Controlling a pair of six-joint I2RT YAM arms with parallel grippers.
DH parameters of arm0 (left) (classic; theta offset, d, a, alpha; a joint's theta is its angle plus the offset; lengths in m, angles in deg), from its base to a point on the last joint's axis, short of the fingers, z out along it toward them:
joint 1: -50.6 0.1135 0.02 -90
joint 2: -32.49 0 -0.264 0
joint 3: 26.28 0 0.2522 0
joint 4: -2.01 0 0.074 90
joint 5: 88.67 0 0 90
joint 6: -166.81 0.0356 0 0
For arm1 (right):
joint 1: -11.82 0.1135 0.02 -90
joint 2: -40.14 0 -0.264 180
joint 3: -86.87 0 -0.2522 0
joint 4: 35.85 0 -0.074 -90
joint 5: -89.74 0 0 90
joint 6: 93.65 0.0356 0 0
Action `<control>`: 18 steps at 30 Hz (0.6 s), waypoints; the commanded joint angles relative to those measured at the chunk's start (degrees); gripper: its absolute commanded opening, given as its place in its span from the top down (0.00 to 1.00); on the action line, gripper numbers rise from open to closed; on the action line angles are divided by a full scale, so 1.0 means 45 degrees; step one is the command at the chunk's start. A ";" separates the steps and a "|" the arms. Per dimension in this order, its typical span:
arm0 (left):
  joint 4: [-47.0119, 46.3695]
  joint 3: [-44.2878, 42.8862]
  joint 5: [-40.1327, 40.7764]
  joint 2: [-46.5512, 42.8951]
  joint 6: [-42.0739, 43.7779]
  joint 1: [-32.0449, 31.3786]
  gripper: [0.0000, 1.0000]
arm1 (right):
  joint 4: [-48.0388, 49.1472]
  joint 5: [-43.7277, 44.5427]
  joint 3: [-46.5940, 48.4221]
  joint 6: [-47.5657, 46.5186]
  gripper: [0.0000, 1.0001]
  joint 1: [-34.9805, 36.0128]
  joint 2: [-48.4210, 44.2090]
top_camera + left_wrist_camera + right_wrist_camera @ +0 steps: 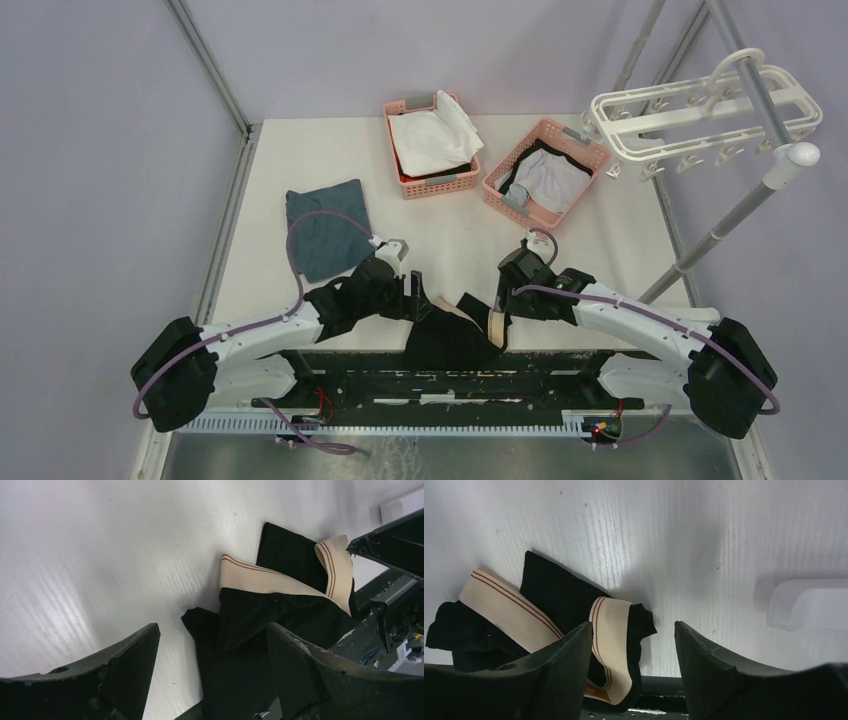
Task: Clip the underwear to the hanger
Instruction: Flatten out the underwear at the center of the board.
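Note:
The underwear (450, 340), black with a beige waistband (495, 326), lies crumpled at the table's near edge between the two arms. My left gripper (424, 303) hovers at its left side. In the left wrist view the left gripper (212, 630) is open, with black fabric (260, 625) under the gap and nothing gripped. My right gripper (504, 302) is at the garment's right end. Seen from the right wrist, the right gripper (633, 626) is open, straddling a fold of the waistband (611, 630) without clamping it. The white hanger (700, 120) hangs at the far right on a stand.
Two pink baskets stand at the back: one (440, 180) holds a white garment, the other (510, 198) holds black and white clothes. A folded blue-grey cloth (328, 228) lies at the left. The stand's metal pole (720, 235) slants along the right side. A white plastic piece (809, 611) lies beside the right gripper.

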 commanded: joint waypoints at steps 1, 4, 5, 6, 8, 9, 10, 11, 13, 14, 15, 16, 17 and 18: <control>-0.2157 0.0104 -0.0726 0.0794 0.0583 -0.0335 0.16 | 0.1023 -0.0097 -0.0166 0.0727 0.31 -0.0032 0.0215; -0.2642 0.0147 -0.0910 0.1420 0.0592 -0.0445 0.22 | 0.1353 -0.0326 -0.0256 0.0803 0.31 -0.0036 0.0599; -0.2782 0.0166 -0.0935 0.1587 0.0573 -0.0460 0.26 | 0.1441 -0.0390 -0.0277 0.0827 0.31 -0.0040 0.0737; -0.2875 0.0185 -0.0940 0.1711 0.0551 -0.0460 0.29 | 0.1521 -0.0420 -0.0306 0.0884 0.32 -0.0033 0.0874; -0.3113 0.0274 -0.1005 0.1926 0.0505 -0.0468 0.37 | 0.1524 -0.0422 -0.0285 0.0951 0.34 -0.0033 0.1162; -0.3251 0.0333 -0.1083 0.1970 0.0479 -0.0492 0.40 | 0.1524 -0.0453 -0.0298 0.0951 0.36 -0.0030 0.1298; -0.3373 0.0370 -0.1144 0.2010 0.0446 -0.0478 0.41 | 0.1565 -0.0474 -0.0316 0.0951 0.38 -0.0042 0.1420; -0.3474 0.0403 -0.1243 0.2037 0.0445 -0.0489 0.44 | 0.1634 -0.0543 -0.0345 0.0968 0.40 -0.0034 0.1511; -0.3643 0.0432 -0.1369 0.2096 0.0433 -0.0478 0.55 | 0.1846 -0.0701 -0.0461 0.0994 0.47 -0.0034 0.1565; -0.3703 0.0458 -0.1422 0.2101 0.0448 -0.0481 0.62 | 0.1918 -0.0747 -0.0493 0.1034 0.52 -0.0032 0.1522; -0.3793 0.0471 -0.1482 0.2087 0.0469 -0.0489 0.69 | 0.1956 -0.0777 -0.0521 0.1051 0.57 -0.0035 0.1441; -0.3858 0.0482 -0.1519 0.2056 0.0489 -0.0483 0.76 | 0.2015 -0.0781 -0.0530 0.1049 0.62 -0.0033 0.1296; -0.3903 0.0483 -0.1543 0.1991 0.0496 -0.0482 0.82 | 0.2061 -0.0757 -0.0558 0.1065 0.68 -0.0032 0.1107; -0.3927 0.0469 -0.1563 0.1895 0.0509 -0.0489 0.89 | 0.2111 -0.0703 -0.0588 0.1075 0.72 -0.0032 0.0866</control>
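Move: The left waist corner of the black underwear lies about 3 cm below the left hand, some 3 cm to its right and 1 cm back; the blue cloth is about 14 cm ahead and 17 cm left. The right waist corner is about 3 cm below the right hand and 1 cm to its left; the near end of the white stand foot sits roughly 8 cm to that hand's right, level with it and 4 cm down. Left hand moves 3 cm right and 2 down, right hand sinks 3 cm; both close, pinching the waist corners. ##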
